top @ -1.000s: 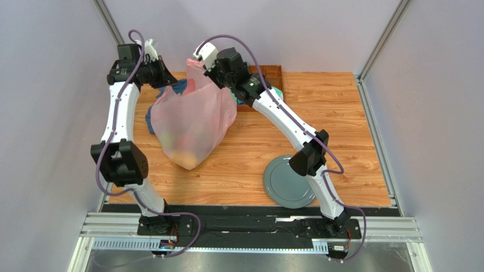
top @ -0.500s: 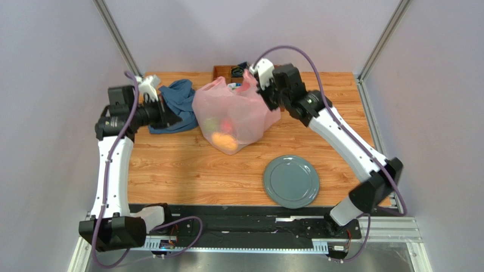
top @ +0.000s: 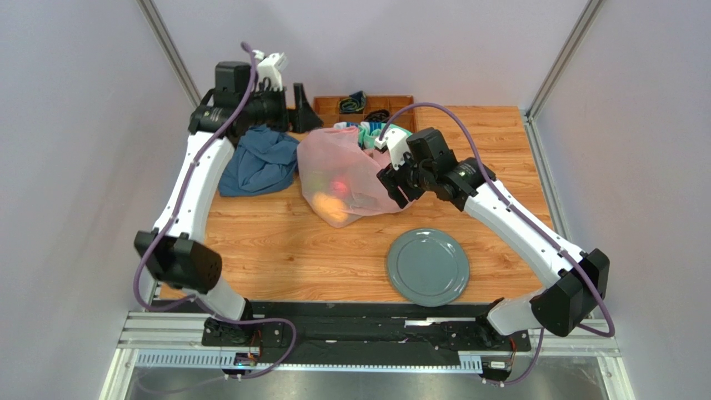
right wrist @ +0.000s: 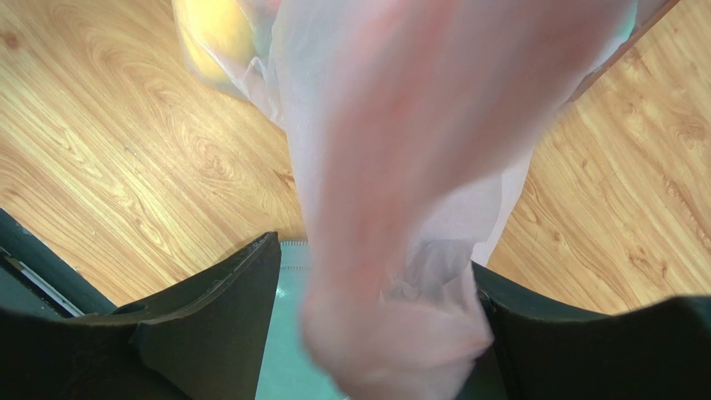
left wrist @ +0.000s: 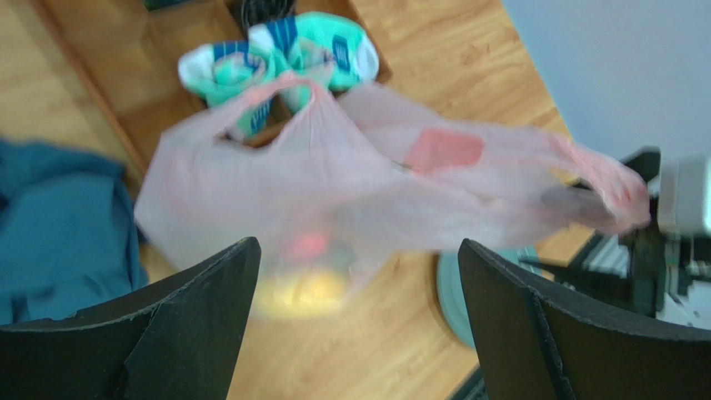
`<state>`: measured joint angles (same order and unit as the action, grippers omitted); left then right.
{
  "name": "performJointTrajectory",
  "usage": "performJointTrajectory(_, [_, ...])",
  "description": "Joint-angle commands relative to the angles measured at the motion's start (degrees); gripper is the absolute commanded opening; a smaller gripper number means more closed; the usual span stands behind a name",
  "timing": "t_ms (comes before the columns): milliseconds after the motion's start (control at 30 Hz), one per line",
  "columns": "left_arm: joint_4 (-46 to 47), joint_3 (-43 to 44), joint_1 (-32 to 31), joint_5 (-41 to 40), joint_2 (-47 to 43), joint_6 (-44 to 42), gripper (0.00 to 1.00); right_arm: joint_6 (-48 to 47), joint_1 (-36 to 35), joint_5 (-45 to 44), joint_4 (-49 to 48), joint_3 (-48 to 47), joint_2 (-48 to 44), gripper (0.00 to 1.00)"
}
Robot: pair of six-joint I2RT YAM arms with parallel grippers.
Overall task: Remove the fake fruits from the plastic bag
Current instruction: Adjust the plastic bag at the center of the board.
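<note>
The pink plastic bag (top: 346,171) slumps on the wooden table with the fake fruits inside: an orange-yellow one (top: 334,208) and a red one (top: 338,182) show through the film. My left gripper (top: 299,107) hangs open high behind the bag's left side, holding nothing. In the left wrist view the bag (left wrist: 334,192) lies below the left gripper (left wrist: 359,243). My right gripper (top: 392,185) is at the bag's right side, jaws apart. In the right wrist view a blurred loop of the bag (right wrist: 400,325) hangs between the right gripper's (right wrist: 375,258) fingers, with a gap on the left.
A blue cloth (top: 259,162) lies left of the bag. A wooden tray (top: 392,103) at the back holds dark items, and teal-and-white socks (left wrist: 284,50) lie behind the bag. A grey plate (top: 427,267) sits at the front right, just below the right gripper.
Both grippers have gone from shut to open. The left arm let go and rose toward the back. The right arm came down and forward, and the bag sagged onto the table.
</note>
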<state>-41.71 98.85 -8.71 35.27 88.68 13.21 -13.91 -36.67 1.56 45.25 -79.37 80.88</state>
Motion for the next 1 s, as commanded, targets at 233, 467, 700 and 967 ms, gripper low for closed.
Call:
performJointTrajectory(233, [-3.64, 19.97, -9.21, -14.78, 25.30, -8.81, 0.98, 0.20, 2.47, 2.39, -2.71, 0.80, -3.98, 0.65])
performJointTrajectory(467, [-6.53, 22.00, -9.83, -14.71, 31.28, -11.01, 0.91, 0.73, 2.92, 4.32, -2.72, 3.26, -5.82, 0.66])
performJointTrajectory(700, [-9.00, 18.66, -9.83, -5.38, 29.10, -11.99, 0.00, 0.55, 3.09, 4.94, -2.98, 3.35, -4.77, 0.65])
performJointTrajectory(967, [-7.33, 24.28, -6.50, -4.24, 20.40, -14.95, 0.00, 3.61, 7.30, 5.11, -4.74, -4.45, 4.16, 0.25])
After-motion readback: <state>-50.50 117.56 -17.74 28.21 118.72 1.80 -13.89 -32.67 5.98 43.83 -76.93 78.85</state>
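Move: Beneath the left hand's way, the bag's left rim and handle lie about 7 cm ahead, 7 cm to the right and 16 cm below. The blue cloth is some 11 cm ahead, 16 cm left and 30 cm down; the sock tray about 22 cm ahead, 13 cm right and 30 cm down. The bag's right handle already hangs at the open right fingers, about 1 cm ahead, level sideways and 1 cm lower; the plate lies some 12 cm behind that hand, 8 cm right and 21 cm down. Swinging forward and right, then plunging about 16 cm onto the bag's left rim, the left hand rolls its left side up some 15 degrees, eases slightly back, snaps its wide-open fingers shut on the plastic by the handle, then rises a couple of centimetres. The right hand stays within about 2 cm and at the end begins closing around the other handle. ##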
